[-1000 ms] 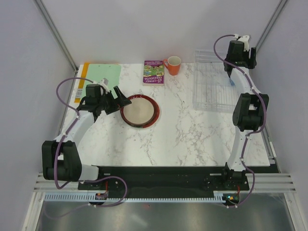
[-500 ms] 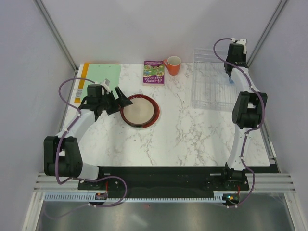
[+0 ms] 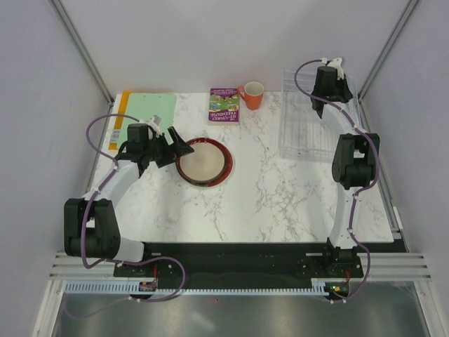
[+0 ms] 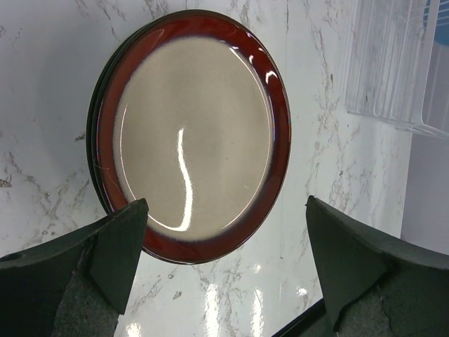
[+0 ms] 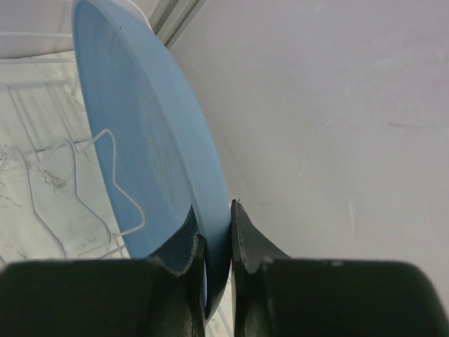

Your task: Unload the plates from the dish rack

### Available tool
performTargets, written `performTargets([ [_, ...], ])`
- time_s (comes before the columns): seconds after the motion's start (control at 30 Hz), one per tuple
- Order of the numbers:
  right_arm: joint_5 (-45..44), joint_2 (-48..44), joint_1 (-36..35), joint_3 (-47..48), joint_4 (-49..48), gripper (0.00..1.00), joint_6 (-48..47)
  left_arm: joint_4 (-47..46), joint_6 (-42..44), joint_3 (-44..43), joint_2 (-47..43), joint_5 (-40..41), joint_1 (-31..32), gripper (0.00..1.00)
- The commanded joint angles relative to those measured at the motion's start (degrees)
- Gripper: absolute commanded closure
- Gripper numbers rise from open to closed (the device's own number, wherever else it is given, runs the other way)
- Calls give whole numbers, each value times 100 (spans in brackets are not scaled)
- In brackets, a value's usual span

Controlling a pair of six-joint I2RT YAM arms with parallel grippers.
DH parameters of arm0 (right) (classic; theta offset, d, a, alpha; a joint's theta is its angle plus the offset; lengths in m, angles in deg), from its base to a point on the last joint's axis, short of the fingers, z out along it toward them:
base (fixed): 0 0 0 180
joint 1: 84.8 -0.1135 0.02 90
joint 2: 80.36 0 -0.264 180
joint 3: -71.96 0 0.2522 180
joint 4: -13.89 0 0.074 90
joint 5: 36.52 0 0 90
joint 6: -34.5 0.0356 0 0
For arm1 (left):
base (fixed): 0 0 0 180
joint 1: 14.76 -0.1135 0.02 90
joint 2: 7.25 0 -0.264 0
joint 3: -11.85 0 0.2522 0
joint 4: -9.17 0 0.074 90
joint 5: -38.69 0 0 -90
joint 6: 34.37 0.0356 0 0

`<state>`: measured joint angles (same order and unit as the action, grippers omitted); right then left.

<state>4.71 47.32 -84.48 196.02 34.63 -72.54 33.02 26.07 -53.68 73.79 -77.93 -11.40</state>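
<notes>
The light blue plate point(image 5: 133, 133) stands on edge between the wire bars of the dish rack point(image 3: 302, 130), and my right gripper point(image 5: 217, 228) is shut on its rim. From above, the right gripper point(image 3: 319, 105) hangs over the far right end of the rack and hides the plate. A dark-red-rimmed plate with a cream centre point(image 3: 203, 161) lies flat on the table, on top of another plate whose dark edge point(image 4: 93, 140) shows at its left. My left gripper point(image 3: 178, 152) is open just left of this stack, its fingers point(image 4: 112, 246) apart from the rim.
An orange mug point(image 3: 252, 95) and a purple book point(image 3: 224, 105) sit at the back middle. A green clipboard point(image 3: 151, 112) lies at the back left. The enclosure wall runs close behind and right of the rack.
My right gripper has shut on the blue plate's rim and shifted left over the rack. The left arm has barely moved.
</notes>
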Motion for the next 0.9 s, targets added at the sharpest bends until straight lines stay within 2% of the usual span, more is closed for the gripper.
performTargets([
  [0.0, -1414, -568, -199, -263, -1541, 100, -906, -226, -111, 53, 9, -239, -10, 0],
  [0.27, -1504, -1279, -225, -1097, -2561, 100, -1275, -244, -120, 176, -114, -301, -10, 0],
  [0.47, -1355, -1578, -225, -1107, -2167, 100, -961, -253, -146, 255, -325, -380, -10, 0],
  [0.53, -1144, -1719, -234, -1046, -1378, 100, -522, -253, -164, 264, -413, -389, -2, 0],
  [0.6, -311, -2053, -278, -984, -258, 100, 444, -288, -190, 264, -466, -459, -2, 0],
  [0.63, -82, -2367, -365, -1028, -24, 100, 778, -314, -199, 255, -501, -529, -10, 0],
  [0.67, 712, -2518, -427, -1098, 187, 100, 1146, -393, -225, 255, -527, -660, -2, 0],
  [0.77, 1612, -3186, -629, -1352, 891, 100, 1904, -551, -330, 255, -615, -976, -2, 0],
  [0.8, 2435, -3344, -629, -1449, 1075, 100, 2376, -691, -348, 264, -667, -1065, -2, 0],
  [0.87, 3151, -3740, -673, -1695, 1330, 100, 2774, -841, -418, 299, -738, -1285, -2, 0],
])
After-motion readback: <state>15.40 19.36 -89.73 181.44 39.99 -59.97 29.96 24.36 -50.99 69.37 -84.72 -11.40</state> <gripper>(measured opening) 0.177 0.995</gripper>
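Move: The right hand already grips the blue plate at the rack; the plate stack, where the others went, lies some 61 cm to its left, 20 cm back and 18 cm lower. The rack's middle is about 11 cm left, 4 cm back and 14 cm below, and the orange mug some 41 cm left and 9 cm ahead, 15 cm lower. From the open left hand the stack lies roughly 6 cm ahead, 7 cm right and 12 cm below. Up and back goes the right hand, keeping its pinch on the blue plate's rim and drawing it out from between the rack's wires; near the end it swings left towards the plate stack, having risen about 12 cm, as the wrist tips up some 15 degrees and turns counter-clockwise. The empty left hand, still open, eases back, then rises a couple of centimetres. ##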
